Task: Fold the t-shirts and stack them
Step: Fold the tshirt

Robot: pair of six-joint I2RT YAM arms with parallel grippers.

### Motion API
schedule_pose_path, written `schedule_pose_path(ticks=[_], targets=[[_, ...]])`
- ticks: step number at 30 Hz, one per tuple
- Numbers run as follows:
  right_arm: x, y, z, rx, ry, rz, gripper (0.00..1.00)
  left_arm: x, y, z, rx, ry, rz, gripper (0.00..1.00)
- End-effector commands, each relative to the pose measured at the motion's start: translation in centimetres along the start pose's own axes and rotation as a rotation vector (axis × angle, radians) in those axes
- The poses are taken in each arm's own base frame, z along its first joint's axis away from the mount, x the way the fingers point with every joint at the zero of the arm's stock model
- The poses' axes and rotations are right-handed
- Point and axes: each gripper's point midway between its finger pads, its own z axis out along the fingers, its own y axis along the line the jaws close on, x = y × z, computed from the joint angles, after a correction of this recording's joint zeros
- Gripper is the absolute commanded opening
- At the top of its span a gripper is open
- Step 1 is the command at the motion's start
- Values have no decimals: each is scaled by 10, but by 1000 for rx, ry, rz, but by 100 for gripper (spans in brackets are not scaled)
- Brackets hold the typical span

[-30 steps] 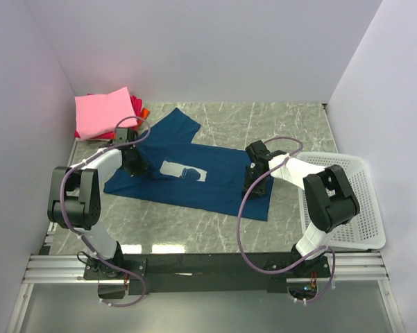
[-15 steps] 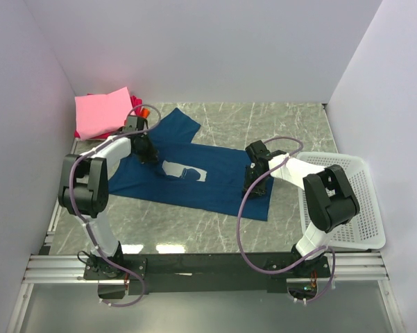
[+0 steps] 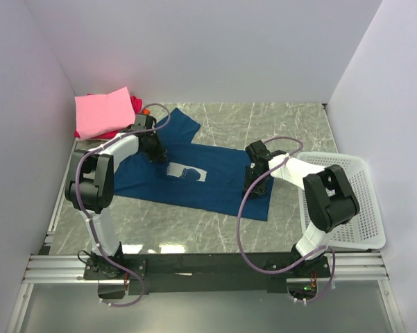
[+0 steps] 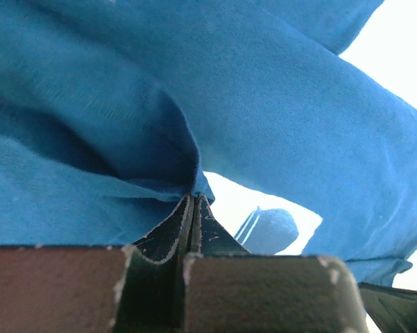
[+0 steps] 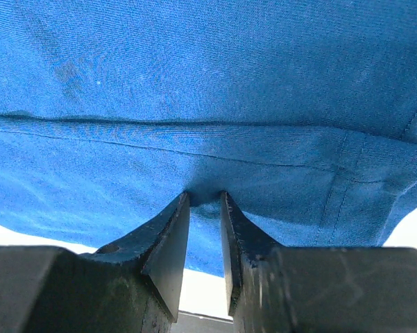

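A dark blue t-shirt (image 3: pixel 222 182) with a white square print (image 3: pixel 184 172) lies spread across the middle of the table. My left gripper (image 3: pixel 155 147) sits at its left shoulder, just left of the print, and is shut on a pinch of blue cloth (image 4: pixel 264 104), which rises in folds from the closed tips (image 4: pixel 193 196). At the shirt's right end, my right gripper (image 3: pixel 252 182) has its jaws a little apart with the tips resting on the cloth (image 5: pixel 204 198). Folded pink (image 3: pixel 103 112), red (image 3: pixel 134 104) and orange (image 3: pixel 146 111) t-shirts are stacked at the back left.
A white mesh basket (image 3: pixel 364 208) stands at the right edge of the table, beside the right arm. White walls close in the left, back and right sides. Bare marble table (image 3: pixel 277 121) shows behind the shirt and in front of it.
My left gripper has moved back and to the right, from the shirt's left edge towards the print, drawing the left side of the shirt inward. The right gripper has stayed put.
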Motion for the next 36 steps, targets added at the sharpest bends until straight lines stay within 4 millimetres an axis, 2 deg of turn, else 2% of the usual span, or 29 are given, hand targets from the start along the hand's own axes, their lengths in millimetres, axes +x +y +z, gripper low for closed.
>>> schedule_pose_path(ticks=[1, 19, 22, 23, 25, 26, 29, 30, 31, 33, 34, 35, 36], targets=[[21, -25, 21, 99, 68, -5, 32, -10, -23, -3, 77, -16, 31, 0], [23, -28, 20, 109, 75, -18, 32, -6, -45, 12, 164, 40, -5, 1], [22, -28, 20, 107, 73, -21, 31, -8, -49, 10, 174, 38, -8, 21], [22, -27, 20, 107, 73, -26, 32, -9, -52, 7, 178, 32, -5, 35], [23, -28, 21, 109, 77, -26, 32, -13, -54, 3, 183, 18, -9, 43], [23, -28, 20, 110, 76, -21, 32, -16, -57, 0, 188, 11, -10, 52], [23, -28, 19, 112, 75, -21, 32, -24, -64, -12, 199, -8, -13, 62], [21, -27, 17, 109, 68, -22, 32, -36, -71, -25, 213, -39, -11, 63], [20, -26, 16, 108, 61, -23, 32, -39, -71, -32, 208, -47, -11, 65], [17, -26, 11, 107, 50, -22, 32, -53, -65, -48, 206, -91, -23, 70], [15, -23, 8, 101, 41, -25, 32, -60, -64, -64, 218, -122, -22, 71], [14, -22, 6, 96, 37, -25, 32, -60, -46, -67, 190, -117, -50, 72], [12, -20, 4, 92, 31, -27, 32, -64, -38, -78, 180, -135, -58, 72]])
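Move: The left hand already pinches the tip of a fold in the t-shirt. The print's middle, beside which the fold is being laid, is about 7 cm to this hand's right, 4 cm back and 2 cm lower. The far sleeve is some 12 cm ahead and 6 cm right; the pink stack is about 16 cm ahead and 20 cm left. From the idle right hand, the print is roughly 20 cm left and 6 cm ahead. The left hand draws the pinched fold about 3 cm right, opens to release it, then lifts some 5 cm. ##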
